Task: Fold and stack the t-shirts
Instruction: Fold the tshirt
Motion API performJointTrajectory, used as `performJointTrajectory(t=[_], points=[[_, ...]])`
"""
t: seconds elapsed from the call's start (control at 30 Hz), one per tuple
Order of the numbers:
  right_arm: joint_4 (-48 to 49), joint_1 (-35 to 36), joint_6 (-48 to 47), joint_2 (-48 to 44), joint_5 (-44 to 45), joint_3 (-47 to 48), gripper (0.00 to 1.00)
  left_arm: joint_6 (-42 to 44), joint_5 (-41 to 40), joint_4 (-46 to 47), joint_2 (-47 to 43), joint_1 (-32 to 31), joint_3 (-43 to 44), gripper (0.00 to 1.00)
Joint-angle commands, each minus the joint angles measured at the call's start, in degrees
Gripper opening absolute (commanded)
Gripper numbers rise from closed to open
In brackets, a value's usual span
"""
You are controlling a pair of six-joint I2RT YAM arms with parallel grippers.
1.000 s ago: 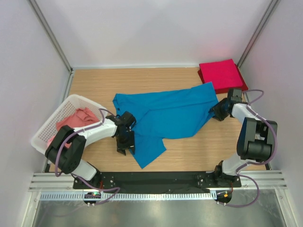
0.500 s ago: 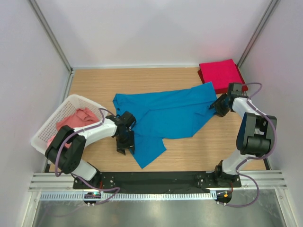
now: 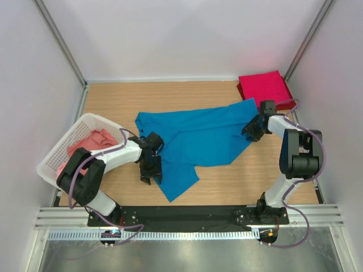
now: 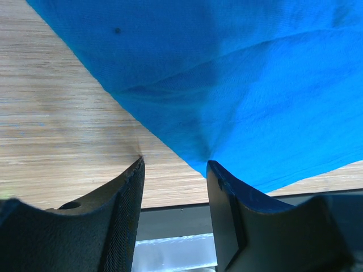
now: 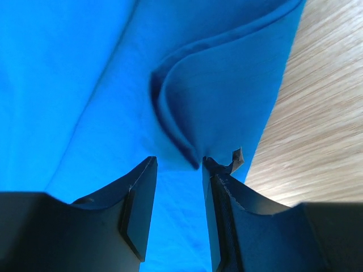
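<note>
A bright blue t-shirt point(image 3: 198, 139) lies spread and rumpled on the wooden table. It also shows in the left wrist view point(image 4: 238, 73) and the right wrist view point(image 5: 85, 85). My left gripper point(image 3: 149, 170) is at its left lower edge. In the left wrist view this gripper point(image 4: 174, 170) is open, and the shirt's edge reaches the right fingertip point(image 4: 218, 173). My right gripper point(image 3: 251, 129) is over the shirt's right edge. It is open point(image 5: 178, 164), with a raised fold point(image 5: 170, 122) just ahead of its tips. A crimson red t-shirt point(image 3: 264, 89) lies folded at the back right.
A white lattice basket point(image 3: 57, 156) stands at the left edge and holds salmon pink shirts point(image 3: 91, 141). Metal frame posts stand at the back corners. The black base rail point(image 3: 187, 215) runs along the near edge.
My right gripper has moved slightly left over the blue shirt's right edge. The left gripper has stayed almost still.
</note>
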Motion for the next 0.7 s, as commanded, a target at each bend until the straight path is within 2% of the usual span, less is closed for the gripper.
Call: performJointTrajectory(t=[0.0, 0.13, 0.27, 0.33, 0.5, 0.67], points=[[0.76, -0.17, 1.42, 1.28, 3.80, 1.63, 0.45, -0.64, -0.39, 2.00, 1.58, -0.22, 0.13, 0.49], [-0.64, -0.17, 1.33, 1.99, 7.06, 2.50, 0.38, -0.64, -0.74, 2.26, 2.45, -0.22, -0.58, 0.49], [-4.14, -0.17, 0.72, 0.50, 8.81, 3.91, 0.09, -0.64, -0.30, 0.69, 1.41, -0.22, 1.34, 0.47], [-7.40, -0.17, -0.08, -1.34, 9.95, 6.19, 0.02, -0.03, -0.56, -2.47, 0.00, -0.31, 3.81, 0.48], [-17.16, -0.25, -1.75, -6.44, 15.57, 7.95, 0.01, 0.50, -2.41, -7.58, -3.34, -0.40, 11.19, 0.49], [-25.50, -0.87, -4.20, -8.91, 19.80, 8.57, 0.01, -0.64, -0.22, -5.21, -2.99, -1.53, 10.50, 0.49]])
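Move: The right gripper stands half open around the t-shirt's right edge, which lies about 1 cm to its right and 1 cm below. The red stack is some 18 cm ahead of that gripper and 8 cm to its right. The left gripper straddles the shirt's left edge, roughly 1 cm to its right and 1 cm below; the lower sleeve corner lies about 8 cm back and 7 cm right, and the white basket 27 cm left and 10 cm ahead. Dip the right gripper a centimetre, shut its fingers on the t-shirt's right edge while easing to the right, then draw the pinched cloth up, right and back, about 5 cm up, rolling the wrist some 15 degrees so its left side drops. Lift the left gripper off the shirt's left edge late on, about 5 cm up, going forward and a little right, fingers still half open. ##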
